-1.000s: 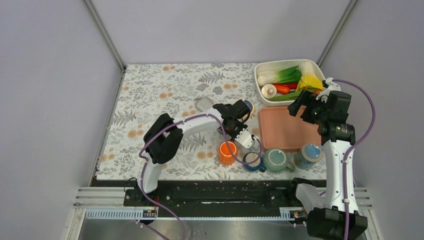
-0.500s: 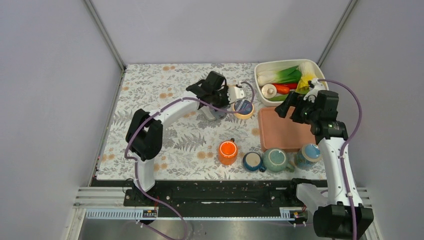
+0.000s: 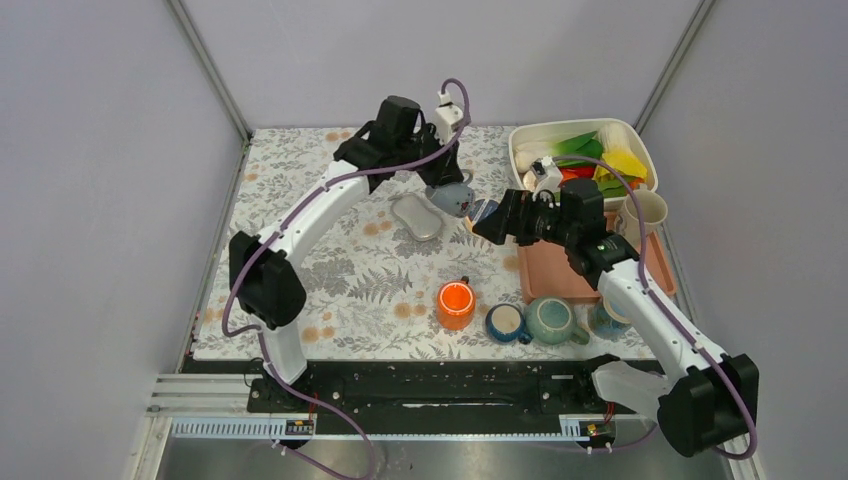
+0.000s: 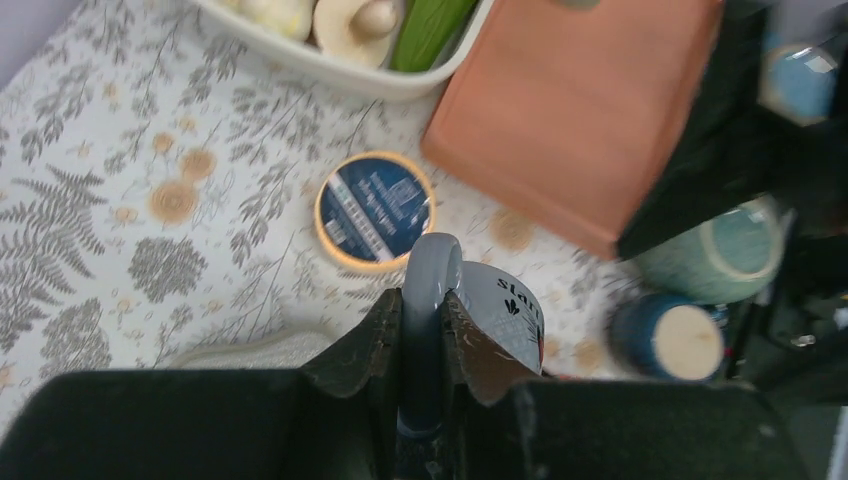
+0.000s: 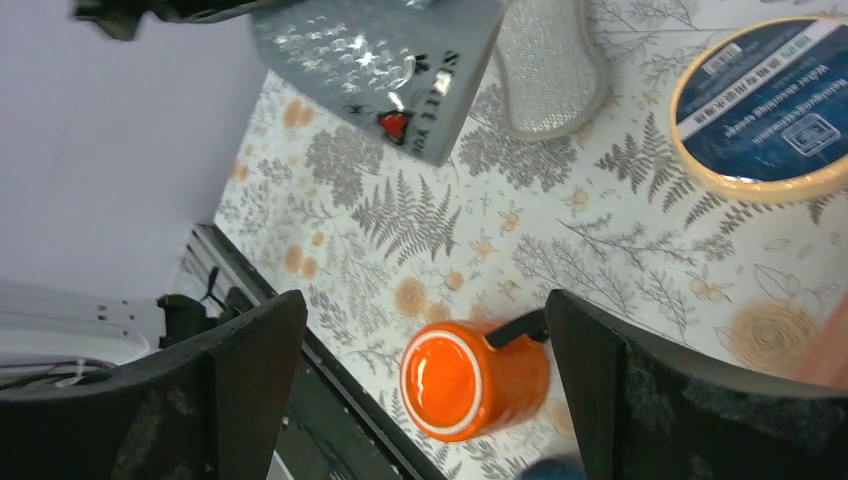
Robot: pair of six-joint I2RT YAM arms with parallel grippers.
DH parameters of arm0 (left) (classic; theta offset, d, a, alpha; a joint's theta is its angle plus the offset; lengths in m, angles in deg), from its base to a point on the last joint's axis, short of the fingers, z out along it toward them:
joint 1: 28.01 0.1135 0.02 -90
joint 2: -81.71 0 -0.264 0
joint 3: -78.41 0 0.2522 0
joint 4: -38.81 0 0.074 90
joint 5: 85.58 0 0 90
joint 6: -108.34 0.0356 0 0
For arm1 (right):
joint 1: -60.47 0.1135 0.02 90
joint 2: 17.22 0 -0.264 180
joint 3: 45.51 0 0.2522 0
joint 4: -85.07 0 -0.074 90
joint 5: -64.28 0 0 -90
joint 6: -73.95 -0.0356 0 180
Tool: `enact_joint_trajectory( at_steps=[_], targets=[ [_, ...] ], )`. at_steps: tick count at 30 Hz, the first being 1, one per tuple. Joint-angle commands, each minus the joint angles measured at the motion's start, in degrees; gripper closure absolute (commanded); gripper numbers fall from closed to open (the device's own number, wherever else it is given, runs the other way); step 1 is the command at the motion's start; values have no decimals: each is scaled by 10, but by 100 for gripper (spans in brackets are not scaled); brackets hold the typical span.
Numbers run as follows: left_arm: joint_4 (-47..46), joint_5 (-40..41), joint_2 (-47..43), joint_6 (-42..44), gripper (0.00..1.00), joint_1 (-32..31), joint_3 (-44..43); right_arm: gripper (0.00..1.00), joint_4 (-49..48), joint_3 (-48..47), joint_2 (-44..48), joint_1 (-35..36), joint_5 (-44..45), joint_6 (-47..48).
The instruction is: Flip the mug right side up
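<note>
My left gripper is shut on the handle of a grey mug with black lettering and a red heart. It holds the mug tilted in the air over the back middle of the table. The mug's body shows in the left wrist view and in the right wrist view. My right gripper is open and empty, hovering just right of the grey mug, above a round tin. In its wrist view the wide-open fingers frame an orange mug standing bottom up.
The orange mug, a blue cup and a teal mug stand near the front edge. A grey scrub pad and a blue-lidded tin lie mid-table. A cream mug stands on a pink board, with a white vegetable tub behind.
My left arm has carried the grey mug from near the orange mug toward the back and up. My right arm has swung left from the pink board toward the tin.
</note>
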Motion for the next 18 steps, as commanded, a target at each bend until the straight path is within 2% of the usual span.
enact_joint_trajectory(
  at_steps=[1, 5, 13, 15, 18],
  targets=[
    [-26, -92, -42, -91, 100, -3, -61, 1, -152, 11, -29, 4, -34, -81],
    [-29, -118, -43, -120, 100, -7, -64, 2, -256, 29, -38, 4, -59, -136],
    [-35, -131, -42, -123, 100, -43, -71, 27, -341, 36, -45, 10, -100, -182],
    [-35, -129, -39, -122, 100, -44, -73, 37, -349, 41, -33, 10, -99, -186],
    [-35, -135, -35, -126, 100, -46, -72, 59, -366, 45, -19, 10, -102, -193]
  ],
)
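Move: The grey mug hangs by its handle in the left fingers, its body about 4 cm behind that hand and just below it; the open right fingers wait roughly 9 cm back, 7 cm right and a little lower. From the right hand the body is some 5 cm ahead and 8 cm left, about level. Far below the right hand, the round blue-lidded box lies about 16 cm ahead and 2 cm left, the orange mug 6 cm back and 9 cm left. The right fingers, wide open at first, close to about half around the grey mug's body and come to touch it, the right hand rising about 5 cm and going 4 cm left while rolling some 20 degrees, left side up. The left hand keeps its pinch on the handle and brings the mug to them, first rising about 6 cm, then drawing back and right. ##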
